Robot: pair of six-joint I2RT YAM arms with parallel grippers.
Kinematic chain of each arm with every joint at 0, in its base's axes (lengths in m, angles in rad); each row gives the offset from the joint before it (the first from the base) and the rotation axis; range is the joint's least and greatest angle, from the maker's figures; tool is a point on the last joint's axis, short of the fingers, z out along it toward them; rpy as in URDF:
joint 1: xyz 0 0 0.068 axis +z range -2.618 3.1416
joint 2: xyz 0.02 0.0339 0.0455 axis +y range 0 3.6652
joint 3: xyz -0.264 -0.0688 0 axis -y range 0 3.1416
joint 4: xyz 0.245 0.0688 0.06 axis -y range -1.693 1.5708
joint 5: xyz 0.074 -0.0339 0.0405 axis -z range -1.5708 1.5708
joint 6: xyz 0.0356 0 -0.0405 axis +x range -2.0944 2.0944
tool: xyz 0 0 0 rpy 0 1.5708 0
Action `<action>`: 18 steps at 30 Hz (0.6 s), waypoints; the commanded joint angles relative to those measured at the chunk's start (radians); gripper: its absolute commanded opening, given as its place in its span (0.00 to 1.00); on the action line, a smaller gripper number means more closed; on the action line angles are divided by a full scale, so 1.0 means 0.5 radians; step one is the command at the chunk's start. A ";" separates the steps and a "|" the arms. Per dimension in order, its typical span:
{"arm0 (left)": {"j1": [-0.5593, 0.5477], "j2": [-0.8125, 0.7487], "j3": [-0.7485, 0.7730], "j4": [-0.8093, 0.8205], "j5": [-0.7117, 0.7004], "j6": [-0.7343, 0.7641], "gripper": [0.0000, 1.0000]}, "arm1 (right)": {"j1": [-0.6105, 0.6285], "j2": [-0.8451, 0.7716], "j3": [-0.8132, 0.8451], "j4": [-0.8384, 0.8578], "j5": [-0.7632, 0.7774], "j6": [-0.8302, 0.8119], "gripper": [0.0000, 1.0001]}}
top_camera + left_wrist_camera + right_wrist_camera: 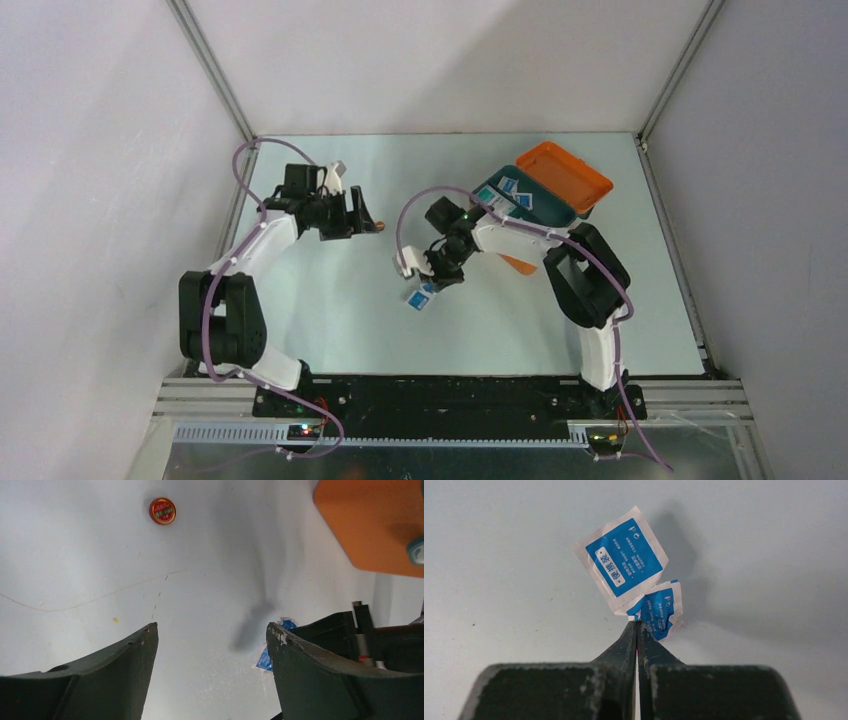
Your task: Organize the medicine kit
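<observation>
The medicine kit [588, 190] stands open at the back right, its orange lid [565, 173] tipped back and several sachets lying in its teal tray [548, 211]. My right gripper [638, 625] is shut on the corner of a pair of joined blue-white sachets [621, 560]; the nearer sachet [663, 611] is crumpled. Seen from above, that gripper [432, 280] is over mid-table with the sachets [422, 296] at its tip. My left gripper [355, 212] is open and holds nothing. In its wrist view the left gripper [211, 630] is above bare table, the kit's orange side [370, 525] at upper right.
A small round red tin [162, 510] lies on the table ahead of the left gripper. The right arm's dark links [350, 640] and part of the blue sachet [265, 659] show beside the left gripper's right finger. Frame posts and walls ring the table.
</observation>
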 commanded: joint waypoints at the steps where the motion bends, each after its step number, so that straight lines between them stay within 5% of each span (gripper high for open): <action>1: 0.053 0.059 0.212 -0.028 0.111 -0.072 0.83 | -0.117 -0.218 0.284 0.022 -0.181 0.344 0.00; 10: 0.080 0.140 0.479 -0.265 0.001 0.111 0.83 | -0.409 -0.436 0.509 0.105 -0.214 0.650 0.00; 18: 0.080 0.217 0.596 -0.331 -0.078 0.179 0.83 | -0.805 -0.761 0.192 0.380 0.159 1.140 0.00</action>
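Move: The teal tray on the orange box, where the two blue sachets are being taken, has its middle some 14 cm ahead of the right fingertips, 18 cm to their right and 8 cm above. In it the white-green packet lies about 17 cm ahead and 12 cm right of that hand; the orange lid is roughly 22 cm ahead and 27 cm right. From the empty left hand, the tray is about 31 cm right, 4 cm ahead, near level. Two blue sachets, one still pinched in the shut right fingers and the other clinging to it, are swept briskly up about 19 cm and forward 13 cm towards the tray, the hand swinging right only in the second half while turning some 30 degrees clockwise. The left hand, still wide open, shifts about 4 cm forward and 4 cm up. ##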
